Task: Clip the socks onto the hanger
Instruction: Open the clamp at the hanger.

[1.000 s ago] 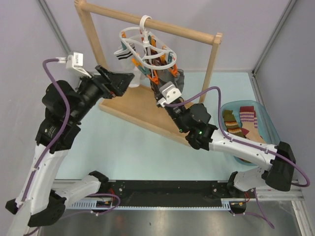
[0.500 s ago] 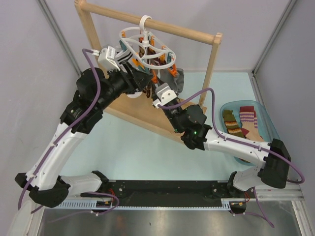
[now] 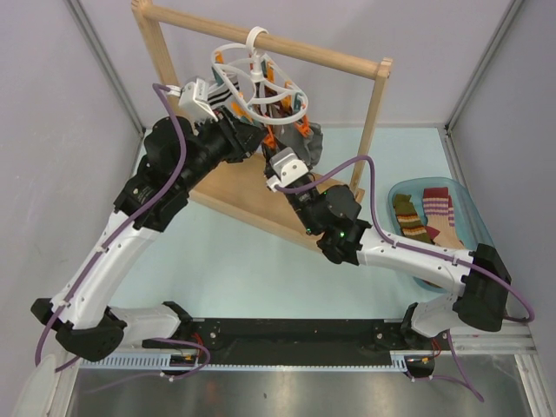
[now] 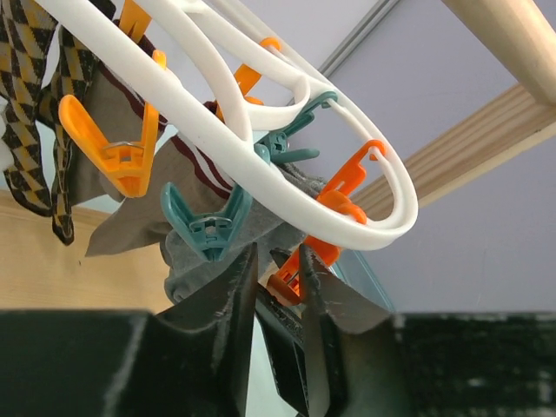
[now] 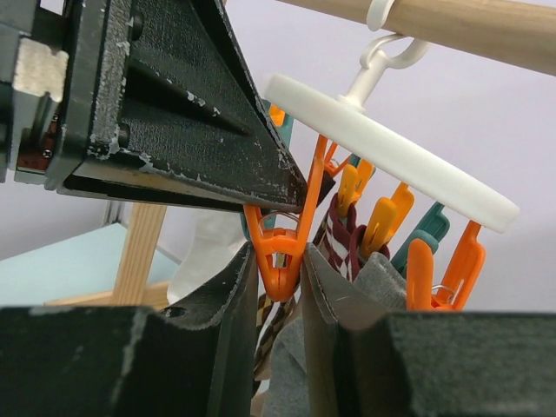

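Note:
The white hanger [image 3: 257, 85] hangs by its hook from the wooden rack's top bar, with orange and teal clips under its rings. A white striped sock [image 3: 223, 89], a grey sock [image 4: 200, 252], a brown argyle sock [image 4: 35, 104] and a red-white striped sock [image 5: 340, 234] hang clipped to it. My right gripper [image 5: 280, 261] is shut on an orange clip [image 5: 282, 248] from below. My left gripper [image 4: 276, 256] has closed in narrowly round an orange clip [image 4: 291, 276], with a black finger of the other gripper also in the gap.
The wooden rack [image 3: 365, 139] stands on a plank base [image 3: 234, 195] on the pale table. At the right a blue bin [image 3: 469, 228] holds several loose socks [image 3: 430, 213]. Both arms crowd together under the hanger.
The left arm swung in from the left to the hanger and its jaws went from wide open to nearly closed round a clip. The right arm barely moved.

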Controlling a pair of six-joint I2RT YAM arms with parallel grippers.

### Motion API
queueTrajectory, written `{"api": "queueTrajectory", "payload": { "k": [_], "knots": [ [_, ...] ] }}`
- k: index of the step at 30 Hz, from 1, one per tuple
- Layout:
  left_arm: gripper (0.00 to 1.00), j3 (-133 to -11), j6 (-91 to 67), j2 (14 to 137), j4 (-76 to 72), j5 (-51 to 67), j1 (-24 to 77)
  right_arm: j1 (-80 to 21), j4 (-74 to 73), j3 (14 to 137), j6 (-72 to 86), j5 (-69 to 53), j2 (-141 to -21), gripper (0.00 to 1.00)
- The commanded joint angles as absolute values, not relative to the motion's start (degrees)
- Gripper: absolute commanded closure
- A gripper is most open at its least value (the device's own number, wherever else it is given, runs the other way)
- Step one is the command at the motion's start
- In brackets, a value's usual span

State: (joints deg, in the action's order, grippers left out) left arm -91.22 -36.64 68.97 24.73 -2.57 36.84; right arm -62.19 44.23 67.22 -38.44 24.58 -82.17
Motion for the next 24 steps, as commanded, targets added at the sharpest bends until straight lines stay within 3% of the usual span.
{"api": "queueTrajectory", "payload": {
  "k": [1,4,11,24],
  "knots": [
    [0.74,-93.69,-35.69,69.26,23.47,-4.83,37.18,-62.05,43.95,69.79,-36.22,23.47,-81.04,0.76],
    [0.77,-93.69,-34.28,69.35,23.47,-6.15,37.18,-60.91,40.79,69.79,-32.53,21.80,-79.55,0.71],
    [0.77,-93.60,-29.98,70.05,20.66,-7.29,37.09,-56.34,32.53,69.79,-22.69,12.84,-75.59,0.49],
    [0.73,-93.25,-26.81,71.19,17.67,-4.31,35.77,-47.99,31.55,69.87,-11.78,-2.26,-75.76,0.38]
  ]
}}
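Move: The orange clip under the hanger's near rim is between both grippers: about 1 cm ahead and 1 cm to the right of the left hand, and held in the right hand's pads, its middle about 1 cm ahead, left and above. From the left hand, a teal clip is some 2 cm ahead, 3 cm left and 2 cm up; a second orange clip is about 5 cm ahead and 6 cm left; the end orange clip is 4 cm ahead and 6 cm right. The right fingers let go of the orange clip, opening to a bit over half, as that hand first sinks slightly, then swings about 3 cm right and 2 cm forward, turning some 15 degrees counter-clockwise and tipping down. The left fingers tighten slightly on the clip and stay nearly shut around it, while the left hand follows about 2 cm forward and tips up a little. ##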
